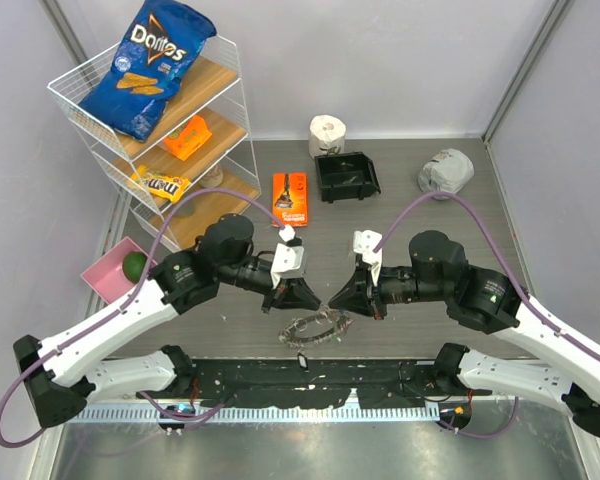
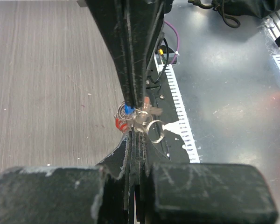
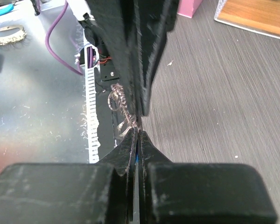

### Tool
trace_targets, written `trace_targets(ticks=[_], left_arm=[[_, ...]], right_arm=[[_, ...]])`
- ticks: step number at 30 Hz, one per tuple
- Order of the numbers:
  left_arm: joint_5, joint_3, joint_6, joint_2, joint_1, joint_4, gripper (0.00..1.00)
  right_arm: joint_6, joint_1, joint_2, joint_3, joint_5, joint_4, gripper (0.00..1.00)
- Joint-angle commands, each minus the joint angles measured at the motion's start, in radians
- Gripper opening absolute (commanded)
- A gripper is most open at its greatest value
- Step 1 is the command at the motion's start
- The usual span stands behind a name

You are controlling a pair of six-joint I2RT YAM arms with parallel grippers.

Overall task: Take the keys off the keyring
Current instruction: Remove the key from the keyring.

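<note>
The keyring [image 1: 315, 328], a frilly silver loop, hangs well above the table, near its front edge, just under the two grippers. My left gripper [image 1: 316, 301] and right gripper [image 1: 331, 301] meet tip to tip above it, both shut. In the left wrist view the left gripper [image 2: 134, 135] pinches the bunch where the keys [image 2: 136, 116] gather: a blue head, a red head and small silver rings. The right gripper [image 3: 137, 130] is shut with a sliver of blue between its fingers. The keyring's chain [image 3: 119, 103] trails from its tips. Which exact piece each one pinches is partly hidden.
A wire rack [image 1: 70, 95] at the back left holds a Doritos bag [image 1: 150, 60] and snacks. A pink box [image 1: 108, 275] with a green fruit stands by the left arm. An orange packet [image 1: 290, 197], black bin [image 1: 347, 177], paper roll [image 1: 327, 135] and grey lump [image 1: 445, 170] lie behind.
</note>
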Motion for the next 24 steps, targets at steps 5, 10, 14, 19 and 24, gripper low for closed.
trace_targets(ticks=[5, 10, 14, 19, 24], left_arm=[[-0.042, -0.037, -0.049, -0.104, 0.005, 0.101, 0.0], [-0.066, -0.049, -0.056, -0.084, 0.005, 0.108, 0.01], [-0.04, -0.059, -0.052, -0.044, 0.005, 0.15, 0.39], [0.019, -0.016, 0.028, 0.019, 0.008, 0.153, 0.52], [0.171, 0.082, 0.085, 0.117, 0.02, 0.058, 0.57]], right_arm=[[0.128, 0.0, 0.009, 0.007, 0.069, 0.016, 0.05], [0.104, 0.0, 0.0, 0.001, 0.028, 0.049, 0.05], [0.047, 0.0, 0.004, 0.028, -0.035, 0.045, 0.05], [-0.015, 0.0, 0.021, 0.083, -0.09, 0.013, 0.05], [-0.03, -0.002, 0.035, 0.106, -0.11, -0.004, 0.05]])
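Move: The keyring is pinched in the right fingertips, right at that hand's point, and from the left hand the pinched part lies about 3 cm to the right, level fore and aft, some 1 cm lower. From the left hand the blue key is about 4 cm right, level fore and aft and 2 cm below; the red key is 5 cm right, level fore and aft and 5 cm below. The loop of linked rings hangs straight under the left hand, about 2 cm back and 6 cm down. The keyring stays pinched in the shut right fingers, which dip about 1.5 cm, rise again and ease 1 cm back. The left hand, still shut at the rings, first draws up about 2 cm and slightly left, then opens its fingers to a bit over half, letting go of the rings, as it sinks some 3 cm and comes right and a little forward to bring them around the hanging rings. ##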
